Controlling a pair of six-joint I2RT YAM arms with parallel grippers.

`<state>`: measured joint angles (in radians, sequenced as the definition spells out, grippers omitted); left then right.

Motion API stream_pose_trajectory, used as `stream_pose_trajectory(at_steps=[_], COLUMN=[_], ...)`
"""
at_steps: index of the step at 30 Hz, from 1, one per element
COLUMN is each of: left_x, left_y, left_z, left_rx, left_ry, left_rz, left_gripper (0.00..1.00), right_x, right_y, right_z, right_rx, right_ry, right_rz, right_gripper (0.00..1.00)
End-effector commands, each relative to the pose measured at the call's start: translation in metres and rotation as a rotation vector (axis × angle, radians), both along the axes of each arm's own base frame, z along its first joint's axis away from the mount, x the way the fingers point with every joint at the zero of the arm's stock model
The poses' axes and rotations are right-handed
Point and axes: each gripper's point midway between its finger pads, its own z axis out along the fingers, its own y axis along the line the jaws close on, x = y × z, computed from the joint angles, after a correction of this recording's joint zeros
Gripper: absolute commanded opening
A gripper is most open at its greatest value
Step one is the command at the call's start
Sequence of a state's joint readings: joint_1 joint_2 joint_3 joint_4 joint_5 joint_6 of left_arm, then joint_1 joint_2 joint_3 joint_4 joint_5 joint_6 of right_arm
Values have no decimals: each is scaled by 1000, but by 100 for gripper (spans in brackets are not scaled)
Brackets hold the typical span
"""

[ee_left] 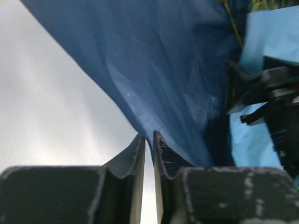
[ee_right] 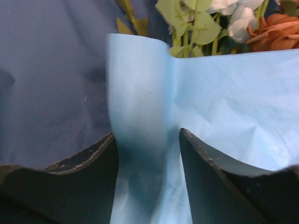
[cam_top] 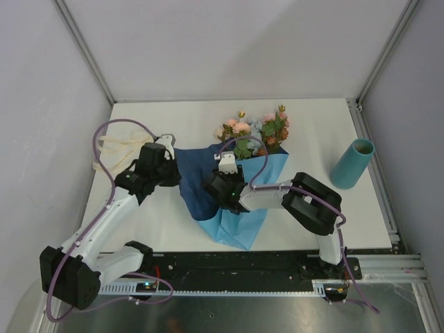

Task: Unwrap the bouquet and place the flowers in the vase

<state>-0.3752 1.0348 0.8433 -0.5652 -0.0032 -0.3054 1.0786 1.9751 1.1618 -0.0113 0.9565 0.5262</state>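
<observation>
The bouquet [cam_top: 239, 180] lies mid-table with its paper partly spread: a dark navy flap [cam_top: 195, 182] to the left and light blue paper [cam_top: 260, 205] to the right. The flowers [cam_top: 255, 130], pink, peach and pale, point to the back. My left gripper [cam_top: 175, 170] is at the navy flap's left edge, and its jaws [ee_left: 149, 136] are pinched on that edge [ee_left: 163, 70]. My right gripper [cam_top: 222, 189] is over the middle of the paper. Its jaws [ee_right: 147, 135] stand apart around a raised fold of light blue paper [ee_right: 140, 93], with stems and blooms [ee_right: 196, 23] beyond. The teal vase [cam_top: 352, 165] stands far right.
A loose cream ribbon [cam_top: 118, 149] lies at the table's left edge, behind the left arm. The right arm's dark body [ee_left: 275, 107] shows at the right of the left wrist view. A metal frame rail [cam_top: 378, 173] runs along the table's right side, near the vase.
</observation>
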Motion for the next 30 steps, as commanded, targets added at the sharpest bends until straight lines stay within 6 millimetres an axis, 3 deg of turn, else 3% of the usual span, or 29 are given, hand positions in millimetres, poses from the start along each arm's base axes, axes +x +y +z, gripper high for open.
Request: stream_pose_trajectory(at_steps=[1, 4, 10, 14, 24, 30], left_x=[16, 26, 62, 85, 126, 135], left_y=[3, 6, 21, 19, 3, 13], left_z=[12, 8, 6, 3, -4, -16], left_rx=[-3, -23, 3, -1, -25, 13], left_ry=[-7, 26, 35, 46, 80, 98], left_rz=[67, 130, 269, 315, 333, 350], left_gripper=[8, 1, 0, 0, 0, 0], right_x=[27, 46, 86, 108, 129, 122], right_y=[-10, -13, -26, -37, -63, -76], right_z=[23, 34, 48, 43, 29, 59], right_rx=[9, 7, 28, 77, 221, 157], right_ry=[-74, -102, -118, -60, 82, 39], right_rz=[-70, -47, 15, 45, 30, 28], right_gripper=[47, 32, 13, 4, 0, 0])
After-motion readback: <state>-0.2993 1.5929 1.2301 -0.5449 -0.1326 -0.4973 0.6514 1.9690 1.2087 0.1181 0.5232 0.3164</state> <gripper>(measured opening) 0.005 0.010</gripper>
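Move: The wrapping's left edge already lies between the left gripper's half-shut fingers, right at their tips, while a fold of the light-blue front flap stands between the right gripper's open fingers. The flower heads lie about 10 cm ahead of the right hand and 8 cm to its right; from the left hand they are roughly 16 cm ahead, 22 cm right and 8 cm lower. The ribbon lies some 20 cm left of the left hand, 11 cm farther out and 9 cm lower. Shut the right fingers on the light-blue flap while carrying it forward about 12 cm and some 8 cm to the right, towards the flower heads, nearly level. Close the left fingers on the wrapping's left edge and draw that edge forward about 12 cm too, sinking slightly and turning the wrist some 15 degrees counter-clockwise. Ease both to a stop, grips kept. ##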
